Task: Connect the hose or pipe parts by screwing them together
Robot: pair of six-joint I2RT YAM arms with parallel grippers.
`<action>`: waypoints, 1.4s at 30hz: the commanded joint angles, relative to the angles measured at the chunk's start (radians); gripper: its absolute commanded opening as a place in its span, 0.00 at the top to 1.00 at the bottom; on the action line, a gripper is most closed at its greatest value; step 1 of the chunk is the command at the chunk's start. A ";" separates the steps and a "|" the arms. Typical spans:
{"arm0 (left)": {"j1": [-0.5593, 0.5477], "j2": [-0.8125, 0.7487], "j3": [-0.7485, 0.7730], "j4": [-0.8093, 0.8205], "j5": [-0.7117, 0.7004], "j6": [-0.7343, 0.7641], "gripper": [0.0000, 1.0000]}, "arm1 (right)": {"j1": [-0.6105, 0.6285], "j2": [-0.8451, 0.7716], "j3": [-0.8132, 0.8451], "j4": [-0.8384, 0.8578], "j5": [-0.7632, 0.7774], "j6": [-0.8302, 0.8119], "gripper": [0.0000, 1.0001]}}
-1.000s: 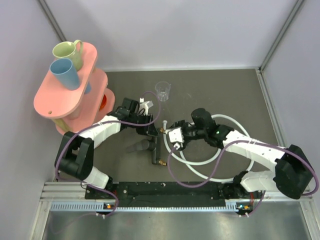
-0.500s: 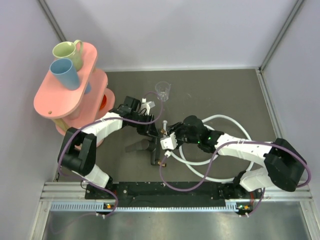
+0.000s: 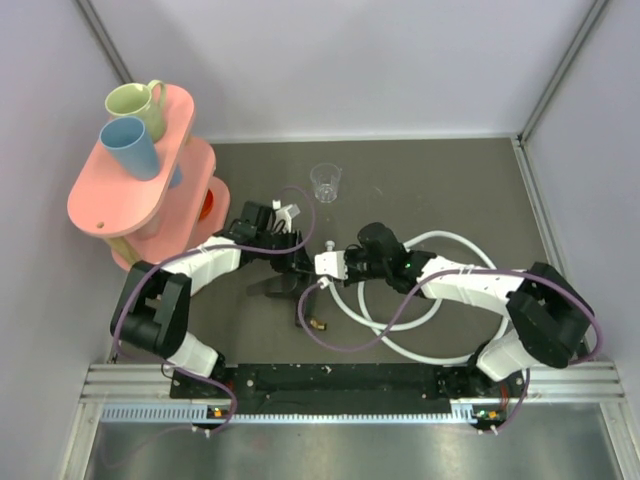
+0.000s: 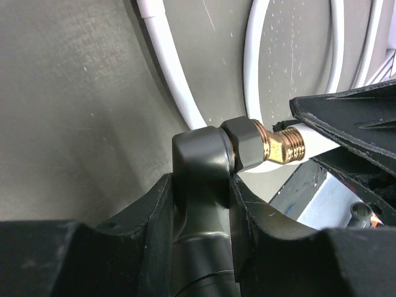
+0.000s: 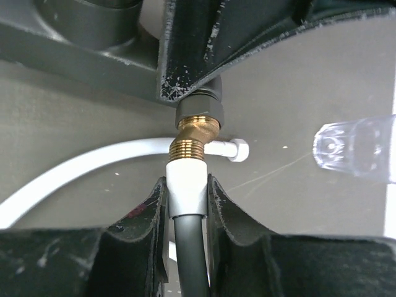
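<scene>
The black T-shaped fitting (image 3: pixel 303 305) is clamped by its body (image 4: pixel 201 154) in my left gripper (image 4: pixel 201 182), which is shut on it (image 3: pixel 293 258). One brass threaded tip (image 4: pixel 281 141) sticks out to the right. My right gripper (image 5: pixel 185 182) is shut on the white end connector (image 5: pixel 187 173) of the hose, which butts end-on against that brass thread (image 5: pixel 192 147). In the top view the right gripper (image 3: pixel 322 266) meets the left one at the table's middle. The white hose (image 3: pixel 455 240) loops to the right. Its other end connector (image 5: pixel 236 150) lies on the table behind.
A clear plastic cup (image 3: pixel 325 182) stands behind the grippers, also seen in the right wrist view (image 5: pixel 356 145). A pink three-tier rack (image 3: pixel 120 200) with a green mug (image 3: pixel 135 103) and a blue mug (image 3: pixel 130 147) fills the far left. Purple cables (image 3: pixel 345 345) trail from both arms.
My right gripper has moved left to the fitting's brass tip and its jaws have come together on the hose's end connector. The left gripper has kept its hold and shifted slightly.
</scene>
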 commanded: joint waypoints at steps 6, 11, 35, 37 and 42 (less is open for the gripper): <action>-0.053 -0.152 -0.089 0.264 0.119 -0.149 1.00 | -0.098 0.094 0.147 0.106 -0.172 0.493 1.00; -0.087 -0.184 -0.129 0.327 0.070 -0.160 1.00 | -0.129 0.152 0.184 0.082 -0.264 0.593 1.00; -0.125 -0.309 -0.214 0.449 -0.198 -0.176 1.00 | -0.251 0.291 0.241 0.131 -0.525 1.142 0.89; -0.119 -0.290 -0.189 0.390 -0.206 -0.153 1.00 | -0.253 0.231 0.200 0.135 -0.483 1.084 0.74; -0.070 -0.264 -0.149 0.338 -0.134 -0.150 1.00 | -0.251 0.128 0.148 0.096 -0.392 0.911 0.46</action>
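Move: The right hand already pinches the white hose collar on the brass threads of the black fixture, with the brass elbow about 3 cm left of it, 1 cm ahead and 2 cm lower. On the table some 10 cm down, the loose hose's white nut lies about 6 cm ahead and level sideways, while the beaker stands roughly 22 cm ahead. The left hand keeps the fixture; from it the collar is about 5 cm right, 2 cm back and 1 cm higher. Keeping its pinch on the white collar, the right hand rolls about its own pointing direction by some 70 degrees, clockwise as seen from behind the hand, to screw the collar onto the brass threads; it drifts left and down by about 2 cm each, then opens and lets go, easing back right and up about 1 cm. The left hand keeps its grip on the black fixture, shifting about 2 cm left and a little down while its wrist swings some 20 degrees, counter-clockwise from above with a tilt, before easing slightly back. ##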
